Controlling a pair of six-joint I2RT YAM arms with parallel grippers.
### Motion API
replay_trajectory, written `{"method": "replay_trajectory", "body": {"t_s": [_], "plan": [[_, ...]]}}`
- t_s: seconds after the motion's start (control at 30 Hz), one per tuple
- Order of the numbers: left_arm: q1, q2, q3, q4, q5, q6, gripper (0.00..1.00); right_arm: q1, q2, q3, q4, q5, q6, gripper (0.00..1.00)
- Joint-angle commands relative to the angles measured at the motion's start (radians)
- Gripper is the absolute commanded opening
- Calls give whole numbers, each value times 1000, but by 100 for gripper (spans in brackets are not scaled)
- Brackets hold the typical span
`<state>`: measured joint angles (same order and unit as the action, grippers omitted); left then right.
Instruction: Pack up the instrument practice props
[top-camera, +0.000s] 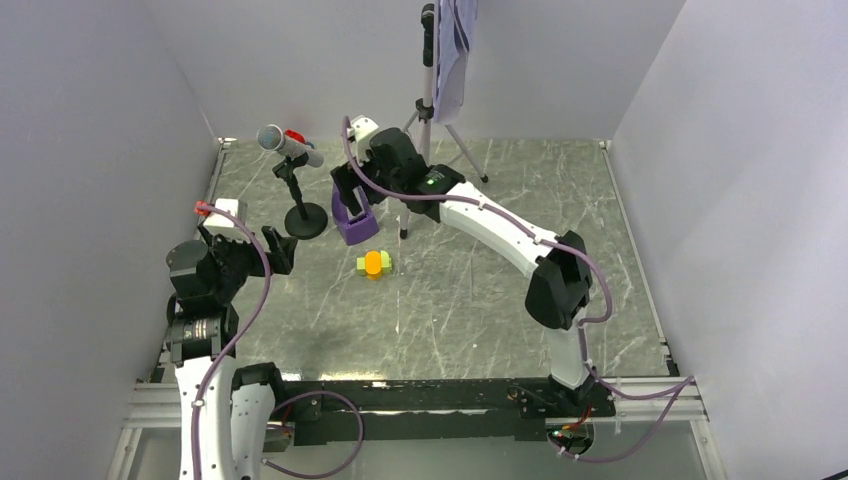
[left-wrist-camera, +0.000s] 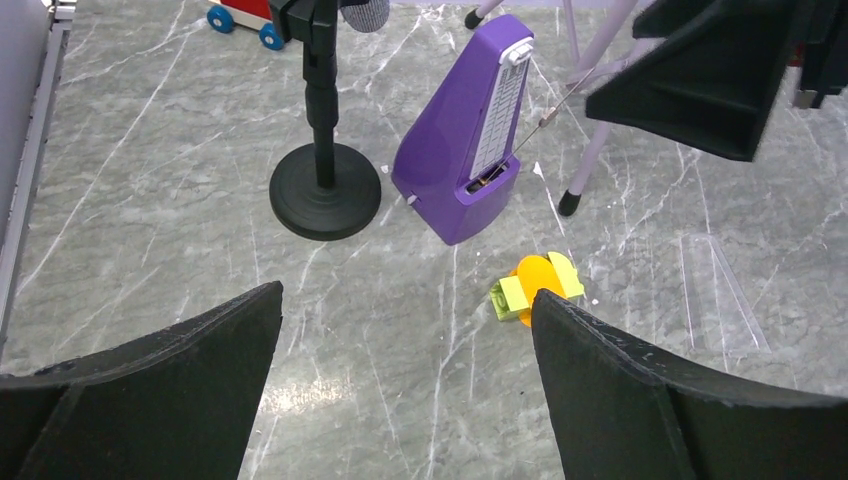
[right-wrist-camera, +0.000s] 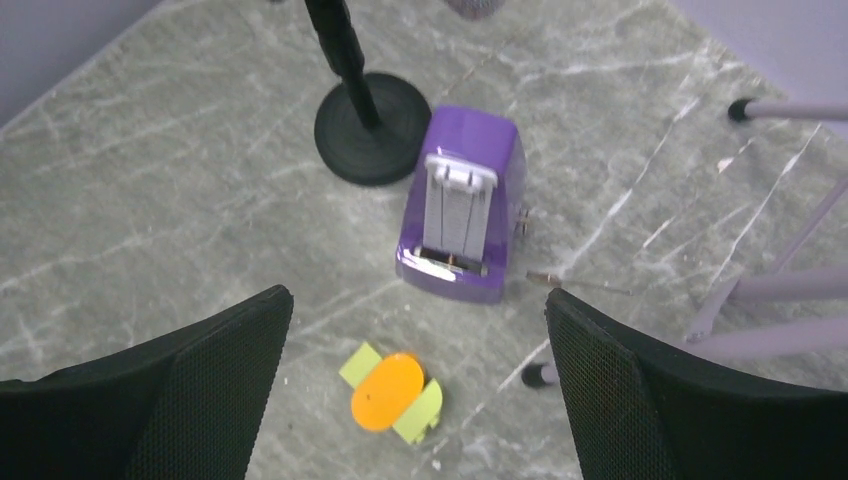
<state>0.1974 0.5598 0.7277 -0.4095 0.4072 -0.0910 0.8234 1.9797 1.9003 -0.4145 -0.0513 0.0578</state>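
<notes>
The grey music stand rises at the back on tripod legs, with a plain lavender panel on it. The purple metronome stands beside the microphone's black round base; the silver microphone sits on top. The orange-and-yellow-green block lies in front of the metronome. My right gripper hangs open above the metronome and block, holding nothing. My left gripper is open and empty at the left, facing the base, metronome and block.
A red-and-white toy with blue wheels lies behind the microphone stand. A flat clear plastic piece rests on the marble floor right of the block. Grey walls close in the left, back and right sides.
</notes>
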Motion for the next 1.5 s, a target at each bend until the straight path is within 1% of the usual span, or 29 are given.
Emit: {"method": "replay_trajectory", "body": {"t_s": [0.0, 0.2, 0.33, 0.6, 0.73, 0.83, 1.3, 1.33, 1.4, 1.47], "plan": [[14, -8, -2, 12, 36, -19, 99, 27, 51, 105, 89, 137, 39, 100], [41, -66, -55, 40, 60, -30, 99, 37, 149, 182, 139, 203, 16, 99], [62, -106, -81, 56, 90, -46, 98, 37, 194, 202, 171, 230, -11, 96], [78, -140, -93, 63, 95, -54, 98, 39, 275, 280, 222, 215, -42, 80], [83, -146, -92, 60, 98, -55, 98, 40, 296, 292, 230, 208, -47, 76], [86, -151, -90, 53, 101, -55, 98, 40, 302, 290, 225, 211, -42, 71], [102, -159, -87, 42, 103, -56, 98, 38, 359, 286, 241, 217, -83, 70], [103, -158, -87, 41, 104, -56, 98, 38, 362, 286, 245, 218, -86, 68], [103, -159, -86, 40, 102, -55, 98, 38, 364, 286, 252, 222, -97, 58], [105, -160, -86, 41, 103, -56, 98, 37, 358, 285, 264, 226, -110, 45]]}}
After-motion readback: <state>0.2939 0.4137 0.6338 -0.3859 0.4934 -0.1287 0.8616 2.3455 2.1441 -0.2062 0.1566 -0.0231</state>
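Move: The purple metronome stands some 7 cm ahead of the right hand and 5 cm to its left, its middle about 12 cm below. The microphone stand is about 12 cm to the left of the metronome and level with it. The orange-and-green toy lies some 9 cm nearer the robot than the metronome and 3 cm to its right. From the left hand, the metronome is about 19 cm ahead, 10 cm right and 14 cm below. The right hand, wide open, reaches forward about 7 cm and left some 6 cm to the head of the metronome, sinking on the way and drawing its fingers in part-way as the wrist tilts about 10 degrees. It nearly pauses with the fingers astride the upper body, then drops about another 4 cm and closes further, to a little over half open, so that the pads pinch the metronome from both sides near its top. ##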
